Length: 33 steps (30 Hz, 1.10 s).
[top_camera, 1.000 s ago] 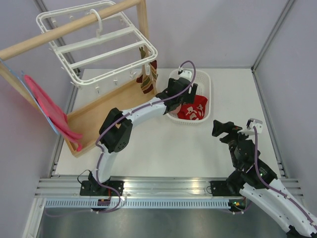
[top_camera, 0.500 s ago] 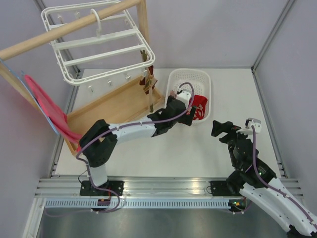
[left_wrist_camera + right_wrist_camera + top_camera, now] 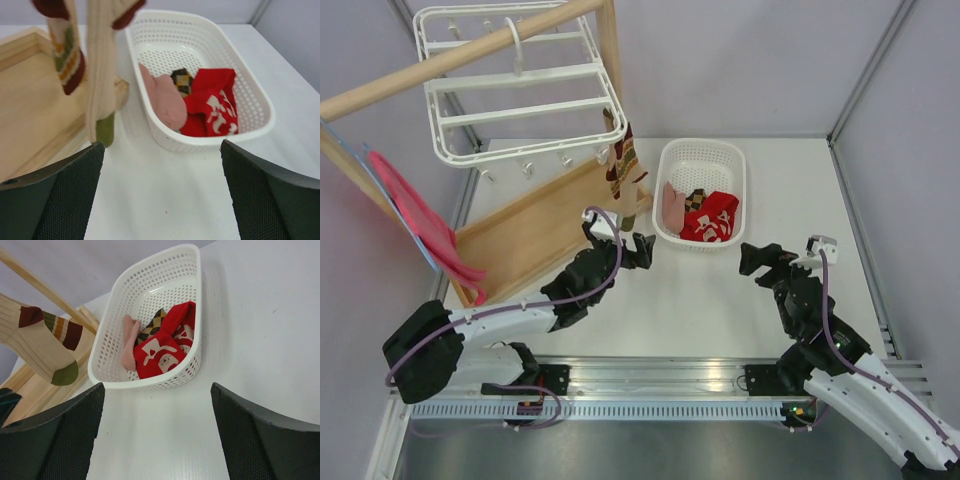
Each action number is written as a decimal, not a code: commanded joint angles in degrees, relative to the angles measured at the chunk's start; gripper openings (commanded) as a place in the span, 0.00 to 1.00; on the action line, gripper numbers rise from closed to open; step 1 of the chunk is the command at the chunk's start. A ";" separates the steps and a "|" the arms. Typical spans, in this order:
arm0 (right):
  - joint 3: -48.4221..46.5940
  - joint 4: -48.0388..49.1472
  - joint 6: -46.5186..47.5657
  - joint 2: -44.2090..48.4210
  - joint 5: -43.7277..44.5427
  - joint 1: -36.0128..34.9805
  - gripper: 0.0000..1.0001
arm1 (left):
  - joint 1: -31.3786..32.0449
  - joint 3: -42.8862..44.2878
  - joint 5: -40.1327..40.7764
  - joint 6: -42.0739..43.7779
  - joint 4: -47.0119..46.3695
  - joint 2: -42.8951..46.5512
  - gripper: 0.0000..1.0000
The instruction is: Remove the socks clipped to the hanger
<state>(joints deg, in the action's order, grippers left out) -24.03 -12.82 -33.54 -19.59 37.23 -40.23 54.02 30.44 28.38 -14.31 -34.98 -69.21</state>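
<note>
The white hanger hangs by its hook from the wooden rod. Two cream socks with dark red, green and orange stripes dangle from clips at its right corner, and show in the left wrist view and the right wrist view. A red sock, a pale pink sock and a checkered sock lie in the basket. My left gripper is open and holds nothing, well above the table just below the hanging socks. My right gripper is open and holds nothing, right of the basket.
The wooden rack has a tray-like base and an upright post beside the hanging socks. A pink cloth hangs at the rack's left end. Grey walls close the table's back and sides.
My left arm has drawn back from the basket to the table in front of the rack, gripper still open. The hanger has swung and the clipped socks shifted. The right arm has barely moved.
</note>
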 commanded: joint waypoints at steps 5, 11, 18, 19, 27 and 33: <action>0.83 4.03 -0.91 -1.24 -2.52 0.15 0.90 | -9.19 -4.41 -1.22 -3.45 -15.89 0.39 1.00; 0.92 4.03 0.14 -1.59 -1.64 0.15 0.90 | -13.85 -2.05 -7.01 -1.16 -17.84 -2.59 1.00; 1.09 5.35 0.23 -3.17 -1.72 0.15 0.90 | -18.06 0.59 -12.02 -2.21 -17.58 -7.07 1.00; 1.18 5.52 0.32 -3.26 -1.73 0.15 0.90 | -18.51 0.76 -12.82 -2.74 -17.58 -7.86 1.00; 1.00 5.88 0.67 -3.52 -1.99 0.15 0.90 | -19.04 3.05 -20.38 -7.31 -21.52 -16.29 0.97; 0.92 5.96 1.28 -2.99 -1.90 0.15 0.90 | -19.13 3.58 -18.72 -9.51 -25.13 -19.56 0.67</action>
<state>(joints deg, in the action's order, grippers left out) -23.05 -8.54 -33.30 -22.94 35.62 -40.23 35.00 31.92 10.24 -20.78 -54.33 -87.83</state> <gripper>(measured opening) 0.902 0.701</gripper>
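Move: The near cream sock hangs from the hanger with its middle about 11 cm ahead of my left hand, 4 cm to its left and roughly level with it. The striped sock behind it hangs some 5 cm farther out and 3 cm more to the left. The basket's middle is about 22 cm ahead, 15 cm right and 17 cm below. From my right hand, the cream sock is some 16 cm ahead and 31 cm left. With the fingers wide open, I swing my left hand forward and left towards the hanging cream sock, then straight on, about 9 cm forward in all. Then I sink some 5 cm, easing back about 3 cm to the right, so the sock's lower part comes between the pads, and I start closing the fingers, still well apart. ##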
